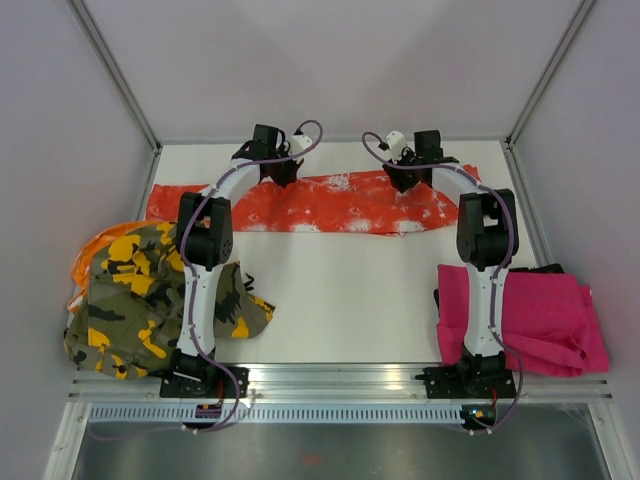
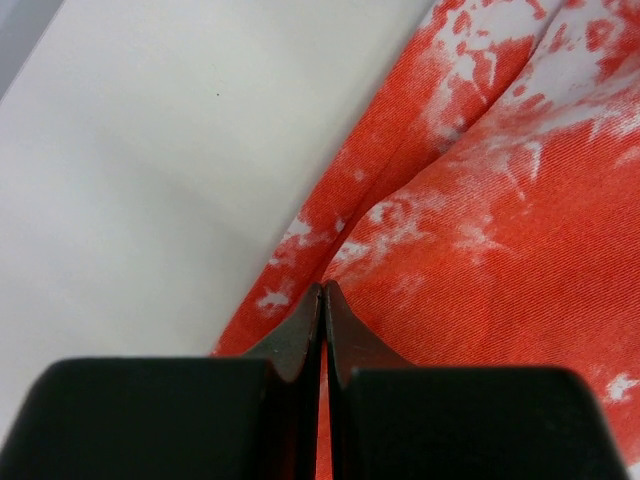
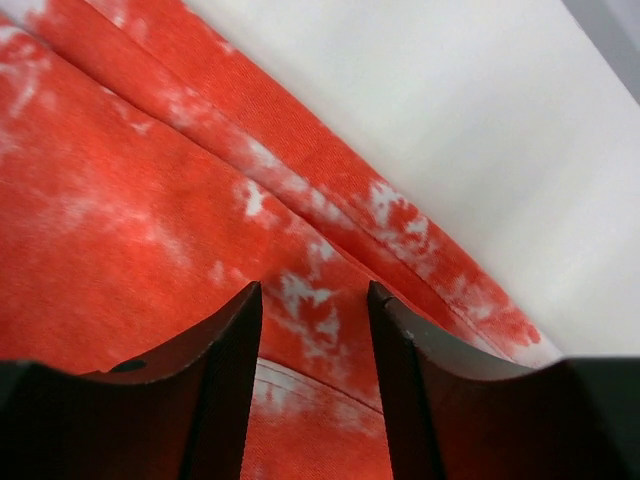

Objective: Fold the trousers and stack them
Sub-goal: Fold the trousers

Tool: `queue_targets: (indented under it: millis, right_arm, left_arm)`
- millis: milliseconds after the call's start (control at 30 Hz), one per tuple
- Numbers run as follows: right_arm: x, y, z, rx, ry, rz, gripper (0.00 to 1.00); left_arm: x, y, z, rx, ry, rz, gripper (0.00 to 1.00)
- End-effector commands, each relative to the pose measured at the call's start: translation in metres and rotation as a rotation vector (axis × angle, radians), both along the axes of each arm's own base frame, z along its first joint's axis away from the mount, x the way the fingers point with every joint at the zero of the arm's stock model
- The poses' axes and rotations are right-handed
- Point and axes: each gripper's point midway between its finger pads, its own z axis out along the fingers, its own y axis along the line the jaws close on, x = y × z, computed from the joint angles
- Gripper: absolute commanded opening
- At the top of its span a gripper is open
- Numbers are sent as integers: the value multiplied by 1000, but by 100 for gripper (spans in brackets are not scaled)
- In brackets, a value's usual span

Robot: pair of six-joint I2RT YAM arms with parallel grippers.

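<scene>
The orange-red trousers with white splatter lie stretched left to right across the back of the white table. My left gripper is down on their far edge left of the middle. In the left wrist view its jaws are pressed together at the cloth's border, and a crease runs up to the tips. My right gripper is on the far edge further right. Its jaws stand apart with red cloth beneath and between them. Camouflage trousers are heaped at the left, and magenta trousers lie at the right.
Grey enclosure walls close in the table on the left, back and right. A metal rail runs along the front by both arm bases. Bare white table shows beyond the cloth's far edge.
</scene>
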Motion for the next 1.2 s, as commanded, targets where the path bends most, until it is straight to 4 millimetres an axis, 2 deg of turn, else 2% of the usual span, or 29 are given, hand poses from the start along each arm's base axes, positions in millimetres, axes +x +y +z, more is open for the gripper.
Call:
queue_targets:
  millis: [0, 133, 333, 367, 400, 433, 467, 633, 733, 767, 833, 867, 933, 1033, 1167]
  right_arm:
    - [14, -2, 4, -23, -36, 6, 52]
    - [15, -1, -3, -16, -23, 3, 48]
    - [23, -4, -10, -25, -25, -19, 52]
    - [24, -4, -12, -26, -25, -22, 50]
    - [25, -4, -12, -24, -27, -24, 41]
    - [25, -5, -12, -21, -27, -27, 10]
    - [27, -3, -11, -18, -34, -27, 0]
    - [34, -8, 5, 26, -55, -62, 0]
    - [40, -14, 25, 68, -94, -89, 0]
    - [46, -15, 41, 85, -135, -95, 0]
    - [47, -18, 51, 111, -156, -115, 0]
    - [51, -19, 68, 122, -200, -117, 0]
    - [52, -20, 85, 137, -250, -128, 0]
    - [53, -20, 95, 153, -286, -134, 0]
    - [56, -21, 83, 142, -280, -142, 0]
  left_arm:
    - [4, 4, 25, -15, -50, 5, 2]
    - [2, 5, 22, -3, -43, 1, 2]
    - [1, 6, 20, -2, -36, -3, 2]
    - [1, 5, 19, -5, -32, -4, 2]
    - [0, 5, 18, -3, -31, -4, 2]
    - [0, 5, 18, -5, -30, -3, 2]
    - [1, 6, 18, -4, -30, -2, 2]
    - [2, 7, 22, 3, -40, 5, 2]
    - [3, 10, 25, 13, -49, 16, 2]
    - [5, 12, 27, 21, -56, 26, 2]
    - [7, 13, 30, 25, -64, 39, 2]
    - [9, 15, 33, 26, -71, 48, 2]
    - [11, 15, 38, 17, -79, 59, 2]
    - [18, 20, 45, 20, -102, 94, 2]
    - [26, 21, 42, 21, -116, 115, 2]
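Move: The open right fingers stand just over the trousers, with the far edge of their upper layer about 2 cm ahead, straight in line and 1 cm lower. From the right hand, the trousers' right end lies some 23 cm to the right and 3 cm back, and their near flap about 15 cm back and 3 cm to the left. The left hand still pinches the same far edge; the right hand's spot lies some 36 cm to its right, about level ahead and 2 cm lower. The right hand eases forward and down, about 1.5 cm each way, onto the far edge of the trousers' upper layer and shuts its fingers on the cloth, pinching it. With the fingers shut it then lifts the edge nearly 5 cm while carrying it another 2 cm forward and a touch right, the wrist tipping up and turning slightly clockwise by some 10 degrees, while the left hand stays put and keeps its pinch as the other end of the stretch. ##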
